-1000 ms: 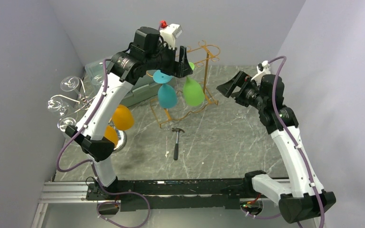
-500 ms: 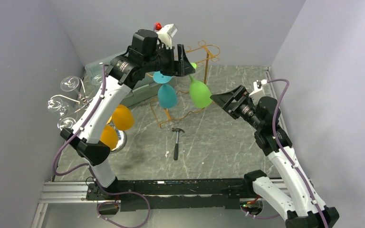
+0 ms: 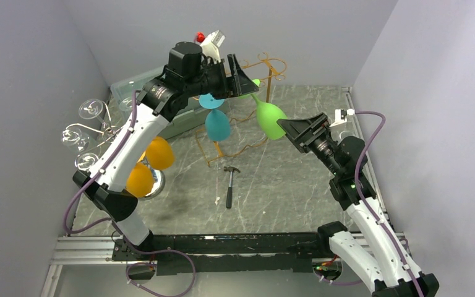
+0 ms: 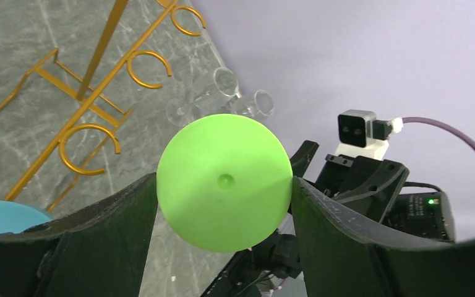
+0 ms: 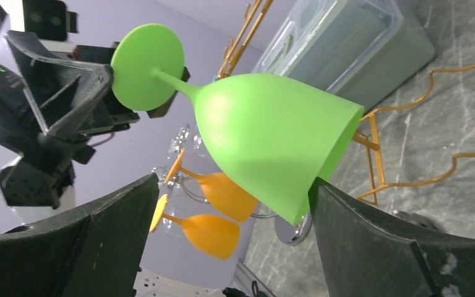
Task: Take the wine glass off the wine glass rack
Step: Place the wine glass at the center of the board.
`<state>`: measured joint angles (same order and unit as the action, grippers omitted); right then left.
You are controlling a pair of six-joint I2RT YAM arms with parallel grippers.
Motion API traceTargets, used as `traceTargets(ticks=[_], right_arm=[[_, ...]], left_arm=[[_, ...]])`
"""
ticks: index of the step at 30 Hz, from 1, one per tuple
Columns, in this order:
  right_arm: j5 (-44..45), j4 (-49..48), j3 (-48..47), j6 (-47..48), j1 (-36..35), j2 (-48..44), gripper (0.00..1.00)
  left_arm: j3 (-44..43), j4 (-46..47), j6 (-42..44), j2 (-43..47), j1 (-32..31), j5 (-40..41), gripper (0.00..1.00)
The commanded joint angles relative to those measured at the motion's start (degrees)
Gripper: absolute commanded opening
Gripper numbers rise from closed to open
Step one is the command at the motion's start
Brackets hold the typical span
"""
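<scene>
The green wine glass [image 3: 271, 120] hangs tilted, foot up and bowl down to the right, apart from the hooks of the gold wine glass rack [image 3: 271, 65]. My left gripper [image 3: 242, 79] is shut on its round green foot [image 4: 224, 180], with both fingers against the disc's edge. The rack's hooks [image 4: 93, 111] lie behind that foot. My right gripper [image 3: 292, 129] is open, and its fingers stand on either side of the green bowl [image 5: 272, 142]. The right finger [image 5: 371, 235] is next to the bowl's rim; I cannot tell if it touches.
A teal glass [image 3: 217, 124] still hangs on the gold rack. Two orange glasses [image 3: 159, 153] hang at the left near a metal stand, with clear glasses [image 3: 89, 110] beyond them. A hammer [image 3: 229, 185] lies on the marble table and a plastic bin [image 3: 182, 117] stands behind the rack.
The green glass has tilted and its bowl has swung right, away from the rack. My right arm has come in to the left, and its open fingers now flank the bowl.
</scene>
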<state>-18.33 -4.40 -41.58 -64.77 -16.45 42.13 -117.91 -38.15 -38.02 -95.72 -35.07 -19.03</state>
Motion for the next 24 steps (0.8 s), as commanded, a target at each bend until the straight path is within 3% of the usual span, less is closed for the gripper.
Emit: traceTargets(ticks=[1,7,11,18,22,24], right_arm=[[-0.29,-10.13,1.04,-3.2,-0.33,-0.91,0.91],[-1.04,-18.13,3.0,-6.57,-0.34,-0.78,0.82],[-1.33,-21.15,3.26,-8.11,-0.35,-0.82,0.67],[-2.14,-21.25,1.92,-8.8,-0.35,-0.36,0.31],[-1.42,-17.09,-0.45,-7.06,-0.34,-1.23,0.03],[-0.99,-13.43,-2.44,-5.42,-0.34,-1.78,0.0]], left_arm=[[2.91,7.9,-5.83,3.89,0.45,-3.11,0.51],[9.93,16.19,-13.8,7.27,1.87,-5.84,0.5],[14.17,20.9,-18.04,9.2,2.58,-7.03,0.5],[17.62,25.62,-22.15,10.21,2.9,-9.36,0.53],[18.24,25.64,-21.85,10.53,2.9,-9.81,0.68],[18.12,24.74,-20.83,10.64,2.9,-9.7,0.78]])
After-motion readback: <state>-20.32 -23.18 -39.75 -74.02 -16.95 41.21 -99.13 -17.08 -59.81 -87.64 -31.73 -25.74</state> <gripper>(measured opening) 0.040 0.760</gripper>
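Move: Some 3 cm ahead of the right hand's open fingers, 5 cm to its left and 3 cm above lies the bowl of the green wine glass, mouth turned towards them. The blue glass hangs about 14 cm ahead, 20 cm left and 12 cm below the right hand. From the left hand, already gripping the glass by its foot, the bowl lies about 4 cm back, 8 cm right and 5 cm below. Rising about 7 cm, with the fingertips tipping up some 15 degrees, the right hand closes from wide open to nearly shut and pinches the wall of the green glass at its rim, drawing back slightly at the end. The left hand rolls about 20 degrees and edges up a centimetre or two, its opening unchanged at the foot. ##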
